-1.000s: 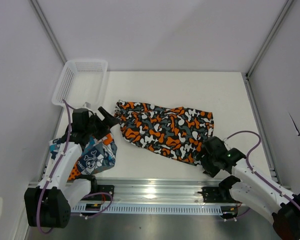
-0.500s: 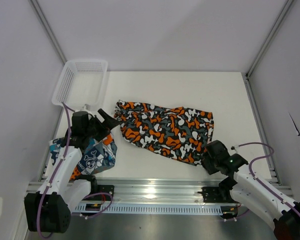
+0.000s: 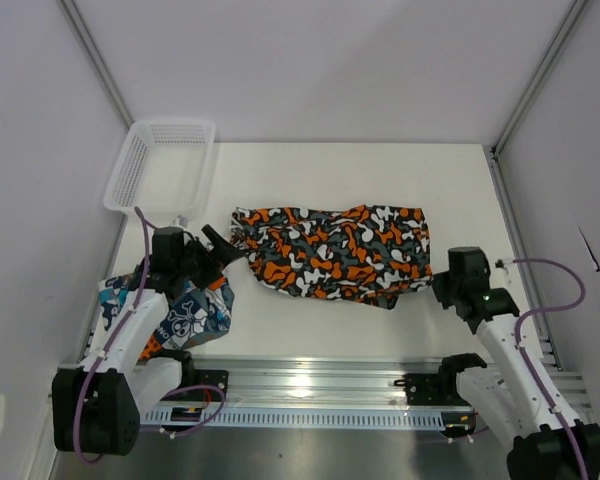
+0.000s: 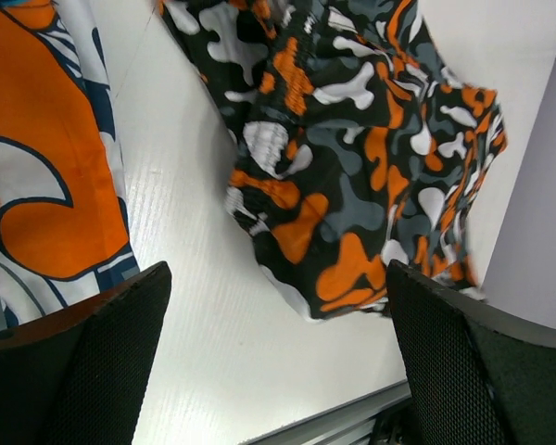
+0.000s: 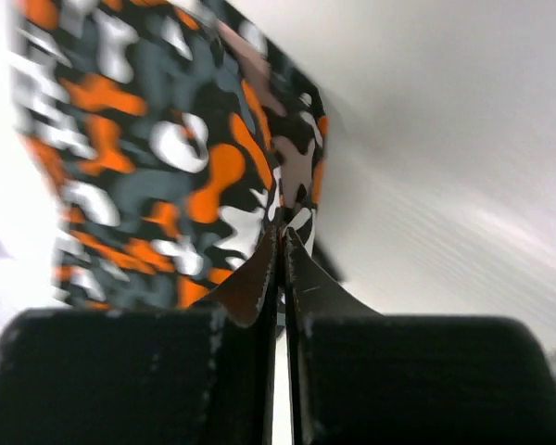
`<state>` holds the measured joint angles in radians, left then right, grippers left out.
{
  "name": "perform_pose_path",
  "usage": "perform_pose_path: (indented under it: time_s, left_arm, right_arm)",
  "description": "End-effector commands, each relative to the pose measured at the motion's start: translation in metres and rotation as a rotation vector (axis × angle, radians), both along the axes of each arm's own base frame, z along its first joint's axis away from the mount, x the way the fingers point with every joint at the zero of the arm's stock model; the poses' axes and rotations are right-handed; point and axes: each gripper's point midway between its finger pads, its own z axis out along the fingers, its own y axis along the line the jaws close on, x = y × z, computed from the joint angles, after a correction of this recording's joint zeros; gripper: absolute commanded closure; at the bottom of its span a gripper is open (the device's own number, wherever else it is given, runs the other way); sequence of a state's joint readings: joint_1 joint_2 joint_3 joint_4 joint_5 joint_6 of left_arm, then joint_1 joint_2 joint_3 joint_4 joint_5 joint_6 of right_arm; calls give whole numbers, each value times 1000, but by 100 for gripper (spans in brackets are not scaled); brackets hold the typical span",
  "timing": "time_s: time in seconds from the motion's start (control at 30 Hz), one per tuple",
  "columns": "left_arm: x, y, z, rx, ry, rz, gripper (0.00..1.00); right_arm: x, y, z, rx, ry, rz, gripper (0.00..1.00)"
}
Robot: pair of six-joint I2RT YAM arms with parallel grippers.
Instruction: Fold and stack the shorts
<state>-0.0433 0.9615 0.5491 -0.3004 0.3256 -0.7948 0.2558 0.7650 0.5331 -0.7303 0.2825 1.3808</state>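
The orange, black, white and grey camouflage shorts (image 3: 330, 250) lie bunched across the middle of the table. My right gripper (image 3: 438, 287) is shut on their right edge; in the right wrist view its jaws (image 5: 283, 234) pinch a fold of the camouflage cloth (image 5: 157, 158). My left gripper (image 3: 225, 250) stands open just short of the shorts' left end, nothing between its fingers (image 4: 93, 362). The camouflage cloth (image 4: 352, 167) lies ahead of them. The teal, orange and white skull-print shorts (image 3: 185, 315) lie crumpled under my left arm, and their orange patch (image 4: 37, 185) shows at the left.
A white mesh basket (image 3: 170, 124) stands at the back left corner. A metal rail (image 3: 300, 375) runs along the table's near edge. White walls close in the left, back and right sides.
My right gripper has shut on the shorts' near right corner and swung right and back, lifting that part. The left gripper stayed open and barely moved.
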Motion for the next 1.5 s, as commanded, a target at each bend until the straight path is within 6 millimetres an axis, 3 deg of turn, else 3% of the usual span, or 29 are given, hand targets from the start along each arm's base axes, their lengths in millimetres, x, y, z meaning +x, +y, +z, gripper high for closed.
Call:
perform_pose_path:
  time_s: [0.0, 0.07, 0.1, 0.17, 0.23, 0.37, 0.57, 0.7, 0.83, 1.0, 1.03, 1.07, 1.13, 1.33, 1.47]
  left_arm:
    - [3, -14, -3, -3, -23, -60, 2]
    - [4, -19, -5, 5, -21, -73, 3]
    - [3, -24, -8, 11, -14, -90, 3]
    - [3, -30, -8, 11, -10, -104, 3]
    - [0, -38, -12, 17, 4, -117, 4]
    - [-6, -58, -8, 21, 3, -153, 6]
    - [-30, -99, -2, 13, -84, -255, 17]
    - [-38, -106, -20, 61, -130, -310, 11]
    - [-24, -107, -31, 110, -190, -325, 8]
    - [0, -123, -28, 79, -208, -312, 9]
    - [1, -127, -39, 62, -174, -307, 9]
    - [8, -134, -35, 32, -197, -305, 10]
    - [9, -144, -42, -17, -165, -315, 12]
    - [17, -159, -32, -85, -234, -299, 18]
    - [14, -168, -28, -120, -272, -315, 28]
  right_arm:
    - [33, -37, 37, -95, -79, 5, 100]
    - [49, -49, 50, -96, -107, 39, 100]
    - [53, -69, 44, -95, -74, -10, 100]
    - [67, -83, 51, -88, -101, -3, 100]
    - [76, -101, 42, -76, -86, -39, 100]
    - [98, -110, 31, -43, -91, -28, 100]
    - [119, -112, 10, -25, -99, -7, 100]
    - [126, -115, 5, -59, -96, 33, 100]
    - [128, -108, 0, -32, -109, 70, 100]
    - [130, -105, 2, -16, -137, 85, 100]
    - [130, -105, 4, -16, -144, 86, 100]
    - [130, -105, 6, -17, -153, 89, 100]
    - [130, -105, 8, -17, -162, 87, 100]
    - [129, -104, 12, -3, -175, 98, 100]
    - [129, -102, 6, 12, -165, 99, 100]
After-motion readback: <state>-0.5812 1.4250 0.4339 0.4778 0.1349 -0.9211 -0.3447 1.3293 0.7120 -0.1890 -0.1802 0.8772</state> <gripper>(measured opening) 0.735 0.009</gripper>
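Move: The right hand already pinches the near right edge of the camo shorts; it is bound for bare table some 12 cm ahead and 10 cm to its right, about 7 cm below. From the open left hand the shorts' near left end, with the gathered waistband, lies about 7 cm to the right, 2 cm back and 9 cm down. The blue shorts are some 16 cm left and 10 cm back, the white basket about 27 cm left and 32 cm ahead. Keeping its pinch on the shorts' edge, the right hand draws it diagonally outward, arching up slightly and down again while going right about 10 cm, then on forward, about 12 cm in all. The left hand swings some 15 cm right and down to the waistband end, first dipping back, then forward, turning about 20 degrees clockwise; it rises a little last as its fingers start closing around the waistband. ##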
